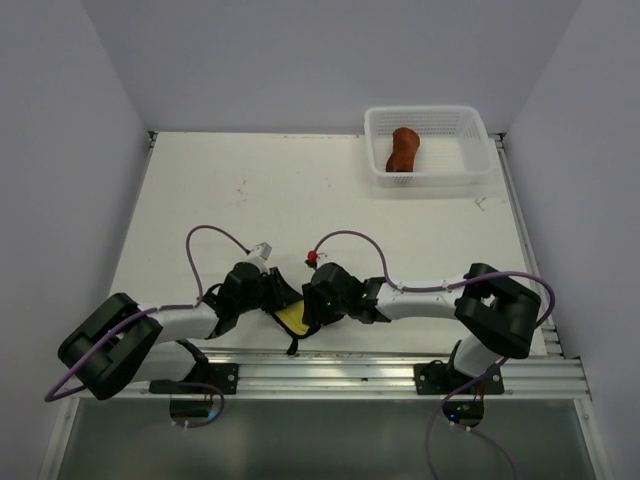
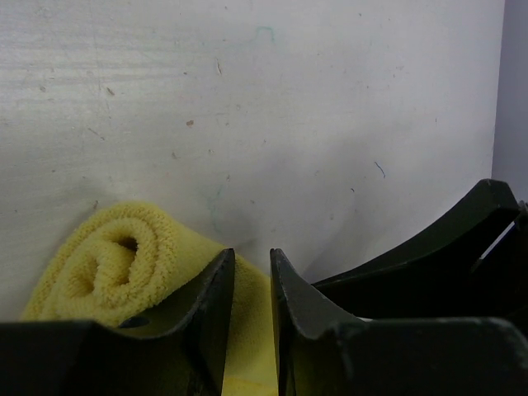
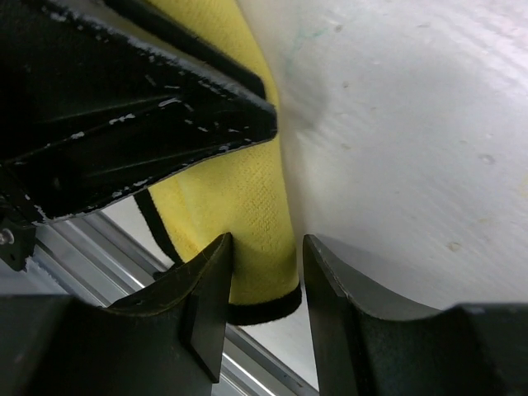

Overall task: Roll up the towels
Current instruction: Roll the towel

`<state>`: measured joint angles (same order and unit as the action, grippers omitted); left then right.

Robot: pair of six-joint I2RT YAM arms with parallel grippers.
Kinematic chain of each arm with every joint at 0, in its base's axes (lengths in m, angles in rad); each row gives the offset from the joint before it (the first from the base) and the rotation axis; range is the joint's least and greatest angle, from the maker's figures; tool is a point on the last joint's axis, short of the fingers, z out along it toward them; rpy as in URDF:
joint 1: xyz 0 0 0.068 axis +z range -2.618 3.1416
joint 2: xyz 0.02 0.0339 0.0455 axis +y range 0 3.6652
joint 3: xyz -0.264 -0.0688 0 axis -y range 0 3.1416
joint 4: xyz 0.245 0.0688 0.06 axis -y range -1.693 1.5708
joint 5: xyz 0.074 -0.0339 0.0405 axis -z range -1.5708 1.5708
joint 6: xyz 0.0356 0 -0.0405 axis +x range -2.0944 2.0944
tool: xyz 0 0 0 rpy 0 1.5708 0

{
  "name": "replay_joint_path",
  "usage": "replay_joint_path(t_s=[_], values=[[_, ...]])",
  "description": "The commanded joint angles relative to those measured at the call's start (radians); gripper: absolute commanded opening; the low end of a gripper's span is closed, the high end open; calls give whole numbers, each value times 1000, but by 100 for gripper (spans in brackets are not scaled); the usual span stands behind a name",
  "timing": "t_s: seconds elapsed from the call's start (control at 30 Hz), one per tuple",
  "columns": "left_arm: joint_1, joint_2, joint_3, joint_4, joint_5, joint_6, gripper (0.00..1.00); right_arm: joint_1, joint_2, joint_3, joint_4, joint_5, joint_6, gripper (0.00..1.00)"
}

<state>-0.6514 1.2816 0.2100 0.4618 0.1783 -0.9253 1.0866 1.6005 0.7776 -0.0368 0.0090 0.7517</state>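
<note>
The yellow towel lies at the table's near edge between my two grippers. In the left wrist view its left end is wound into a loose roll, and yellow cloth fills the narrow gap of my left gripper, which is part open. In the right wrist view the towel's dark-edged end sits between the fingers of my right gripper. It touches the left finger, and a sliver of gap shows at the right one. The rust-brown towel lies rolled in the white basket.
The basket stands at the far right of the table. An aluminium rail runs along the near edge, just in front of the yellow towel. The two grippers stand nearly tip to tip. Purple cables loop above both arms.
</note>
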Motion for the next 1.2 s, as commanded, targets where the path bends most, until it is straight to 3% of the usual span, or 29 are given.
replay_joint_path(t_s=[0.0, 0.3, 0.57, 0.87, 1.17], values=[[-13, 47, -58, -172, -26, 19, 29, 41, 42, -9, -8, -10, -29, 43], [-14, 50, -54, -170, -26, 17, 29, 71, 98, -23, -47, 48, -43, 41], [-14, 55, 57, -248, -60, 52, 29, 142, 70, -8, -90, 173, -66, 0], [15, 76, 389, -449, -158, 160, 30, 206, 10, 29, -167, 497, -68, 0], [35, 104, 497, -505, -142, 171, 30, 298, 133, 158, -273, 819, -81, 0]])
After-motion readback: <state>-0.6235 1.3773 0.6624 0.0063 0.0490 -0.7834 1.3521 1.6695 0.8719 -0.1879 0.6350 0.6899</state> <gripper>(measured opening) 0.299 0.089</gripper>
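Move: Just at the right fingers, and already between them, lies the right-hand end of the rolled yellow towel, about 1 cm back, 1 cm left and 1 cm below. The towel's black tag lies roughly 6 cm back and 4 cm left of the right hand. From the left hand, that right-hand end is some 6 cm back and 2 cm right, and the towel's spiral end about 2 cm ahead and 3 cm left, both slightly lower. Easing left and slightly back, the right hand closes its open fingers and pinches the towel's right-hand end, then draws it right and forward by roughly 3 cm, the wrist turning some 30 degrees so the fingers point more forward. The left hand waits on the roll, then comes off it, about 7 cm forward and 5 cm up, with its finger gap unchanged. ##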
